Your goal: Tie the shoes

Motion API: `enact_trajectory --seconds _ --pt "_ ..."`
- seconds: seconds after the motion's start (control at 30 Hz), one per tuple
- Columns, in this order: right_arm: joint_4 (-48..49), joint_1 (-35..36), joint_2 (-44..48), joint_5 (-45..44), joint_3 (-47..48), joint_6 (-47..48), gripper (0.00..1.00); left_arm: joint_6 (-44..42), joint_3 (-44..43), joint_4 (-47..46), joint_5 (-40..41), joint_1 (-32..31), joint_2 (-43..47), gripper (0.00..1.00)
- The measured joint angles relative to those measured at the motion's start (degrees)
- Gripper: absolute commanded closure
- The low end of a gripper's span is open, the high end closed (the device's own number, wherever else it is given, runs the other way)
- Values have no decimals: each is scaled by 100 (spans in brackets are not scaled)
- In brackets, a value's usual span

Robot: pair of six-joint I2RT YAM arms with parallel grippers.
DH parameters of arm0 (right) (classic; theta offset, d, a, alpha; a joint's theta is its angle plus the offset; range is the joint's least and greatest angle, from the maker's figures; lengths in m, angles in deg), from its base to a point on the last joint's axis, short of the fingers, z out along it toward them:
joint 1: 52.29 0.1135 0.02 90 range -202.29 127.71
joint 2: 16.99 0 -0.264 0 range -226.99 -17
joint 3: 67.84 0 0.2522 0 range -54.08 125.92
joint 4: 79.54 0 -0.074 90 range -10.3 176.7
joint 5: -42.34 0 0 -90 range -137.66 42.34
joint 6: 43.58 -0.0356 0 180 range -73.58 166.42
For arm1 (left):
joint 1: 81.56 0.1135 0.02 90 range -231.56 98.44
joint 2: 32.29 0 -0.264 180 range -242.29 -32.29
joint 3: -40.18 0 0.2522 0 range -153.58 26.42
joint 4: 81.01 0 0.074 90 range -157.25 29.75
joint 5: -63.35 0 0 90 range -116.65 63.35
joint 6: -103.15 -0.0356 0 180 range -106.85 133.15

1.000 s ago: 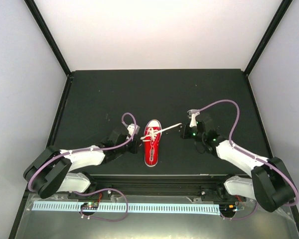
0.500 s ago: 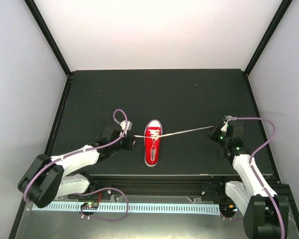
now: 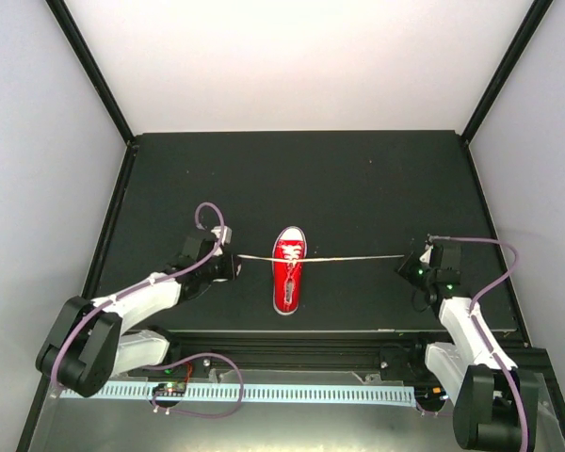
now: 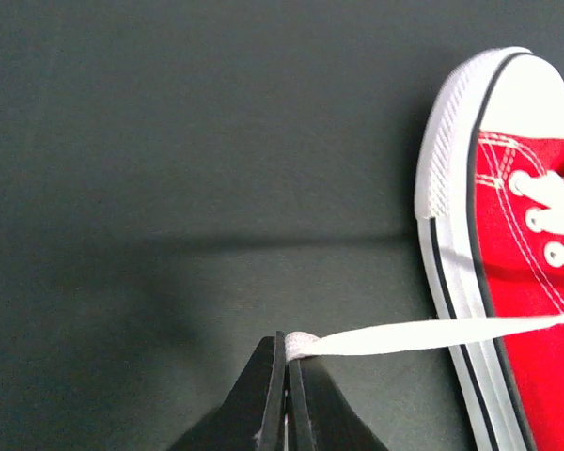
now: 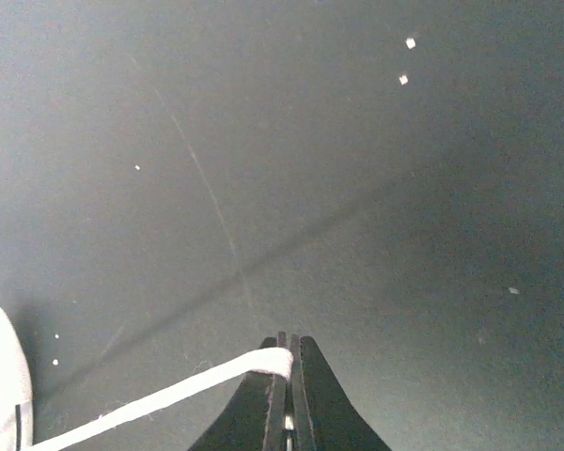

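A small red sneaker (image 3: 288, 269) with white toe cap stands mid-table, toe pointing away. Its white laces stretch taut to both sides. My left gripper (image 3: 234, 258) sits left of the shoe, shut on the left lace (image 3: 256, 257). In the left wrist view the lace (image 4: 404, 335) runs from the pinched jaws (image 4: 289, 349) to the shoe (image 4: 526, 235). My right gripper (image 3: 404, 257) is far right of the shoe, shut on the right lace (image 3: 353, 257). In the right wrist view that lace (image 5: 169, 395) leaves the closed jaws (image 5: 288, 349) toward the lower left.
The black table top (image 3: 301, 179) is bordered by white walls at the back and sides. A black rail (image 3: 292, 341) runs along the near edge between the arm bases.
Both grippers have pulled outward, away from the shoe. The laces have gone from slack near the shoe to one taut, nearly level line.
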Motion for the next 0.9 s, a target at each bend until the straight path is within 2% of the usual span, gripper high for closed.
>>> enact_trajectory --seconds 0.37,0.63,0.73,0.83,0.9 --pt "-98 -37 2 -107 -269 -385 98 682 94 345 -17 444 142 98" --pt "-76 -133 -186 2 -385 -560 98 835 107 417 -177 675 -4 98" --pt "-59 -157 -184 66 -400 -599 98 787 107 409 -299 697 -4 83" --pt "35 -190 -149 164 -400 -603 98 610 90 466 -446 697 -20 51" --pt "109 -199 -109 245 -400 -601 98 492 2 629 -518 643 -85 39"
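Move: Both grippers already hold a lace end, stretched across the shoe. The lace crossing on the shoe lies about 11 cm right of the left hand, 1 cm back and slightly above it; from the right hand it is some 25 cm left, 1 cm back, near level in height. The shoe's middle is 2 cm farther back than the crossing and a little lower, and the white toe cap about 5 cm ahead of the crossing. Draw the left gripper left, away from the shoe, about 3.5 cm while lowering it some 2 cm and tipping the fingers about 10 degrees further down; then ease slightly back towards the shoe and open the fingers to let the lace go. Meanwhile lower the right gripper about 3.5 cm and draw it back 2 cm, lifting a little at the end, its fingers still pinching the lace. ##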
